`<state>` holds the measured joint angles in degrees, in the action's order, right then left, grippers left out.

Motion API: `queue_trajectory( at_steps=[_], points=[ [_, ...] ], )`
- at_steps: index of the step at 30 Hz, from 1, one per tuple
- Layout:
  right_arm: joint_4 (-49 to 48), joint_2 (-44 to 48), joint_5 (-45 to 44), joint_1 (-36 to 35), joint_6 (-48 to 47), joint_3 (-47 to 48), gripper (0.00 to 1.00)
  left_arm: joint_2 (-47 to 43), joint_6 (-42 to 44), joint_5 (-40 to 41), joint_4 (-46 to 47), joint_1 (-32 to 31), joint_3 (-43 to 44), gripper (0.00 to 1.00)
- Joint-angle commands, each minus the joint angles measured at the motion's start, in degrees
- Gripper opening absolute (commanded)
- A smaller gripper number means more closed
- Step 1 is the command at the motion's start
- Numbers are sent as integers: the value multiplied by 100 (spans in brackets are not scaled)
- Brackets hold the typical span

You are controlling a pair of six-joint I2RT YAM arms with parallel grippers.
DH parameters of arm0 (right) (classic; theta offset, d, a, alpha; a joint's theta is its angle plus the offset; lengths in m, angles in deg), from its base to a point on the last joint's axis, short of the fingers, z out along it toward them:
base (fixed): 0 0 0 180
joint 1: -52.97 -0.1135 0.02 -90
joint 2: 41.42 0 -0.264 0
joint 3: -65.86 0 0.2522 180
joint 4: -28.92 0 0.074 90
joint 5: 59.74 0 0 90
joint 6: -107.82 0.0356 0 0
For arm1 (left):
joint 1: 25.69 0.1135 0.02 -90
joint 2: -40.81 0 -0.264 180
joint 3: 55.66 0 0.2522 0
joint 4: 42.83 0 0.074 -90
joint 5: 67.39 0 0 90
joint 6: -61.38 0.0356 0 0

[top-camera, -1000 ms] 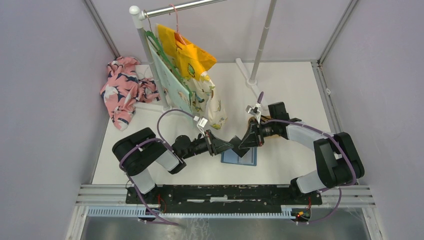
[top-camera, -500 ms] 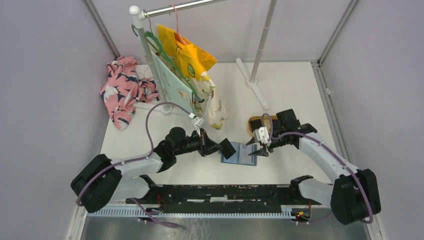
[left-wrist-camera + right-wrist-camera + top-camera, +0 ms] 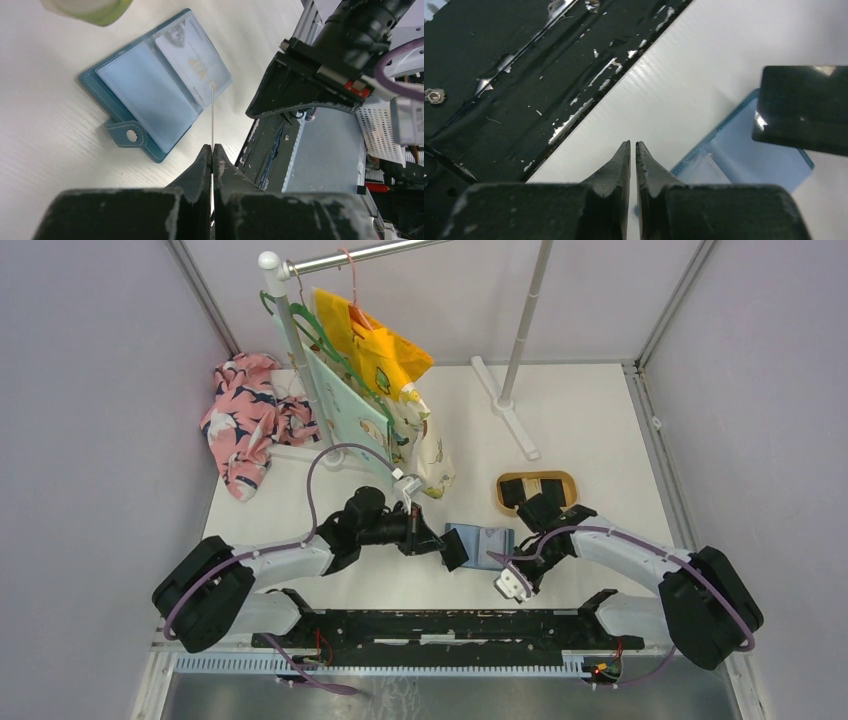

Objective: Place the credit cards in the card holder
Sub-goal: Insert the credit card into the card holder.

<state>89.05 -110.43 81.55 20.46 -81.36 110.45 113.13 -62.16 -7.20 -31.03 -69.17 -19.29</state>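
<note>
The card holder (image 3: 490, 540) (image 3: 145, 95) lies open and flat on the white table, showing pale blue slots and its snap tab; a light card sits in one slot. My left gripper (image 3: 443, 545) (image 3: 212, 146) is shut on a black credit card (image 3: 456, 551) (image 3: 212, 115), seen edge-on and hovering at the holder's left end. In the right wrist view this card (image 3: 804, 107) floats above the holder (image 3: 754, 160). My right gripper (image 3: 493, 558) (image 3: 632, 143) sits at the holder's near edge, jaws nearly touching with nothing between them. More black cards (image 3: 520, 488) lie in the tan tray (image 3: 537, 476).
A clothes rack with hanging garments (image 3: 375, 370) stands at the back left, with a pink floral cloth (image 3: 245, 420) heaped beside it. A rack pole and its foot (image 3: 505, 400) stand behind the tray. The black mounting rail (image 3: 450, 625) runs along the near edge.
My right gripper opened, then closed again, and swung from the holder's far side to its near edge. My left gripper carried the black card down to the holder's left end.
</note>
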Motion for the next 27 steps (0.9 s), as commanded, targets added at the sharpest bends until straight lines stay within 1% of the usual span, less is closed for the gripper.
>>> queue_trajectory(
  at_steps=[1,3,9,16,20,24,27],
  points=[
    [-182,-219,-704,-402,-23,6,12,220,-104,-322,186,7,326,2],
    [-507,-254,-1067,-535,402,-22,12,335,-164,-387,296,7,353,2],
    [-948,-131,-1667,-566,1051,-17,12,701,-246,-541,449,15,438,2],
    [-1157,-114,-2377,-553,1432,15,12,937,-336,-658,529,73,542,2],
    [-1303,-19,-2637,-391,1631,0,12,1007,-462,-658,652,101,491,2],
    [-1267,110,-2469,-225,1651,-20,12,1199,-808,-676,1109,98,401,2],
    [-843,160,-1780,-128,1362,105,13,1386,-1120,-718,1577,99,312,2]
  ],
)
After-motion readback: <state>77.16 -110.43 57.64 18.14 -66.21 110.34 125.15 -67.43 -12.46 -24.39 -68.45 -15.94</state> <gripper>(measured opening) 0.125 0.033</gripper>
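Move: The left hand still grips the black card, with the card holder's middle about 8 cm to its right, 1 cm back and 8 cm below. From the right hand, the card holder lies roughly 6 cm ahead, 7 cm left and 3 cm below. The VIP card in its right pocket is some 8 cm ahead and 4 cm left of the right hand, the wooden tray about 19 cm ahead and 5 cm right. Right hand sinks, then goes about 7 cm forward, pushing the card holder's right end; left lowers black card. ##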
